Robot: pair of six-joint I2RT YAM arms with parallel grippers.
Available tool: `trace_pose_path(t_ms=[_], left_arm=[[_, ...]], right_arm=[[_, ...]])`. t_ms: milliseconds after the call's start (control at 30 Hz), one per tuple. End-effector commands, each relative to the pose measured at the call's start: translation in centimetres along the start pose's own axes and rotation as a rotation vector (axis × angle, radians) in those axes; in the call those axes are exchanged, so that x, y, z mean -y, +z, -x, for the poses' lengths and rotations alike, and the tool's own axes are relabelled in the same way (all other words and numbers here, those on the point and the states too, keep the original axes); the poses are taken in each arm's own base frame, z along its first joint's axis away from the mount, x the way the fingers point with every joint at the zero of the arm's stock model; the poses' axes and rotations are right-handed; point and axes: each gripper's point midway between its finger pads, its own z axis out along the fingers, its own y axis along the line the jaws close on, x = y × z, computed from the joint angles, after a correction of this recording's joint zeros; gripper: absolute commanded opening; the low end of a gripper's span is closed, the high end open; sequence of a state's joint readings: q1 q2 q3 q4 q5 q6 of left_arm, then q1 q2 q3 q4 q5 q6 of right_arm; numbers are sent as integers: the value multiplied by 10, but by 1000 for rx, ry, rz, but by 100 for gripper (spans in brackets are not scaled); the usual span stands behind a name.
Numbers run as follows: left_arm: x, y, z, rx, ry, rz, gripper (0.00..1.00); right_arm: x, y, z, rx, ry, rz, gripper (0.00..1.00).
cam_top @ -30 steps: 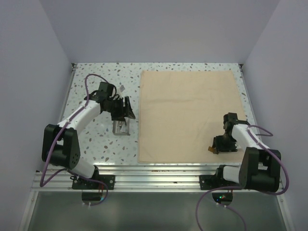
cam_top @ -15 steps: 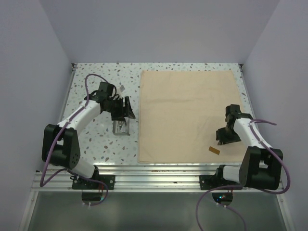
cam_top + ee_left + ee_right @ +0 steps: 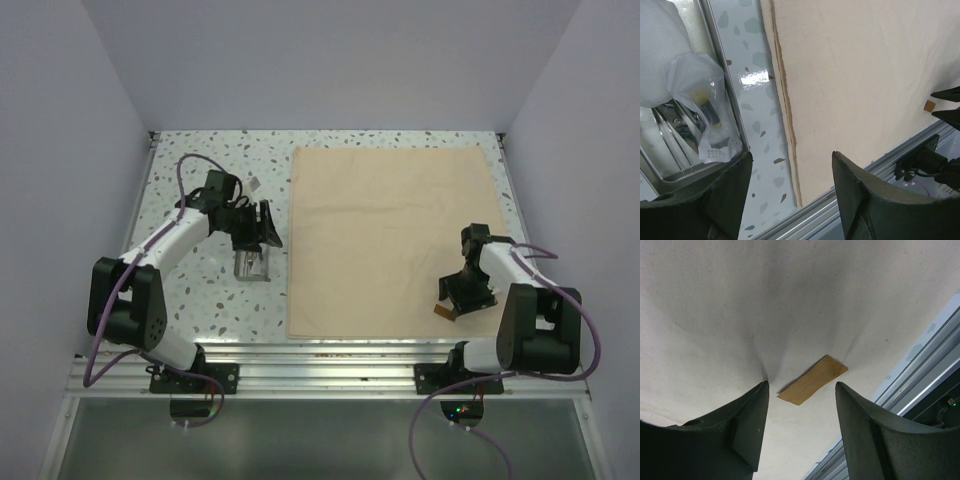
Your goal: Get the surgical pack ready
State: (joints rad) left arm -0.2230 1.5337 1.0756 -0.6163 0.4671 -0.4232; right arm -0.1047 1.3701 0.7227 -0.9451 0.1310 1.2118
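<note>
The large tan cloth point(image 3: 390, 235) lies flat on the speckled table. A small brown strip point(image 3: 443, 312) rests on its near right corner. My right gripper point(image 3: 466, 290) stands open just above the cloth. The brown strip point(image 3: 812, 380) lies between its fingers, and the left fingertip point(image 3: 762, 390) presses a crease into the cloth. My left gripper point(image 3: 262, 228) hangs open over the grey metal tray point(image 3: 252, 268), left of the cloth. In the tray point(image 3: 726, 95) I see white gauze point(image 3: 660, 50), a clear packet point(image 3: 705, 120) and steel instruments partly hidden beneath it.
An aluminium rail point(image 3: 330, 358) runs along the table's near edge, close in front of the cloth's hem point(image 3: 787, 130). White walls enclose the table on three sides. A small white scrap point(image 3: 256, 184) lies on the table behind the left gripper.
The right gripper drew back to the right off the brown strip, then came back over it with its jaws wider. The left arm has not moved.
</note>
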Motion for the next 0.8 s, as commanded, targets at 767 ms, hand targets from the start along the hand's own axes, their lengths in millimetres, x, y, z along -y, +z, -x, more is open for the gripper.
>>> trace_pose_path(t_ms=[767], left_arm=[[7, 2, 11, 11, 33, -26, 68]], right_arm=[[2, 6, 0, -2, 18, -76, 20]])
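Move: The brown card lies flat on the cloth almost under the right fingers: about 1 cm back, 1 cm to the left and roughly 1 cm below the hand. The cloth's near edge is some 8 cm straight back, with the metal rail about 11 cm back, both about 2 cm below. From the left hand the card is about 42 cm to the right, 14 cm back and 10 cm below. The brown card gets pinched between the right fingertips: the hand, pointing nearly straight down, sinks about 1 cm to the cloth, then creeps half a centimetre forward and to the left while the fingers close from a bit over half open to about a fifth, gathering the card from both sides. ##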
